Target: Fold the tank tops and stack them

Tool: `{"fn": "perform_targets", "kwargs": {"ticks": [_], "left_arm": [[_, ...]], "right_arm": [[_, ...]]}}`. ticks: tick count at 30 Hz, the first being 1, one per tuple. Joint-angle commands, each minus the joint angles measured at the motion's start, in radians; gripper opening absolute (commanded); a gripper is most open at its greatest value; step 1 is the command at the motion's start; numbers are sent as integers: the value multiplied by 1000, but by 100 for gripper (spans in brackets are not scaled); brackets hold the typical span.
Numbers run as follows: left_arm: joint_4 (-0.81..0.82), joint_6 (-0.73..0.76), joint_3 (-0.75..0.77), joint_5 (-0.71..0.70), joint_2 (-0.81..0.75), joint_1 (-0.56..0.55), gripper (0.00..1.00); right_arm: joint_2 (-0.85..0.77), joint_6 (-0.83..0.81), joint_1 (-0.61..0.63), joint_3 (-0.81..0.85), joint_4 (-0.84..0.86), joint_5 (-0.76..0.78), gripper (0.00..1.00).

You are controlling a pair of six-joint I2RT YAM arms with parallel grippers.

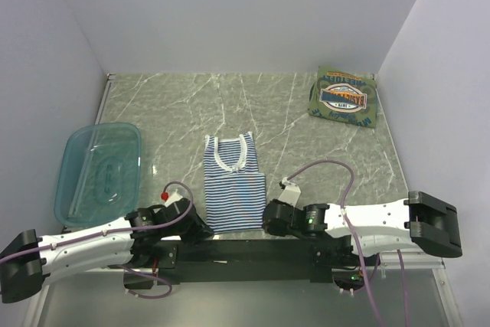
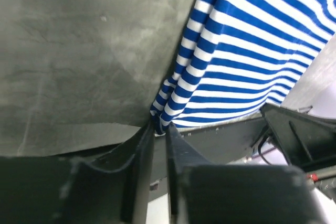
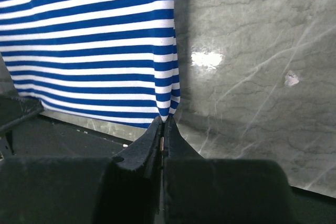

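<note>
The navy-and-white striped tank top [image 1: 233, 181] lies flat in the middle near the front edge, neck away from me. My left gripper [image 1: 204, 225] is shut on its near left hem corner, seen in the left wrist view [image 2: 159, 127]. My right gripper [image 1: 267, 217] is shut on its near right hem corner, seen in the right wrist view [image 3: 166, 120]. The striped cloth also fills part of the wrist views [image 2: 252, 51] [image 3: 89, 40]. The olive-green tank top [image 1: 344, 97] with the oval graphic lies folded at the back right. The teal-blue tank top is out of view.
A translucent teal plastic tub [image 1: 99, 172] stands at the left. The grey marble table [image 1: 176, 112] has white walls on three sides. A black rail [image 1: 237, 250] runs along the front edge between the arm bases.
</note>
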Motion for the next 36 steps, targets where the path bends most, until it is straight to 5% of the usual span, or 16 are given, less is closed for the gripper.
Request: {"fn": "perform_targets", "kwargs": {"ticks": [1,5,19,26,30,36], "left_arm": [[-135,22,8,-148,11,-2,18],[-129,78,34,-174,15,-2,1],[-371,132,310,-284,-54,-148,1],[-301,230,471,-393,17,-142,0],[-230,370,561,-380,116,5,0],[54,606,609,-117,300,373,0]], "right_arm": [[-22,-8,15,19,2,34,0],[-22,-25,23,34,-1,28,0],[-91,-71,109,208,-193,108,0],[-114,-215,6,338,-237,139,0],[-116,-346,-153,366,-165,51,0],[-12,-545,-447,433,-57,-157,0]]}}
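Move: The left hand's target, the left end of the striped tank top's hem, lies at its tips, 1 cm ahead; the neckline's low point is about 19 cm ahead and 6 right, the left strap 29 ahead and 2 left, the empty bin some 17 ahead and 37 left. The right hand already holds the hem's right end; its goal, the right strap, is about 29 cm ahead and 3 left, the folded green top roughly 42 ahead and 30 right. All lie about 1 cm below the hands. The left fingers finish closing and pinch the left hem corner, while the right keeps its grip on the right one. Both hands then lift the hem steeply off the table and sweep it forward over the shirt towards the straps, ending about 13 cm higher and 10 to 13 cm farther out; the left fingers swing some 25 degrees forward, the right less. ##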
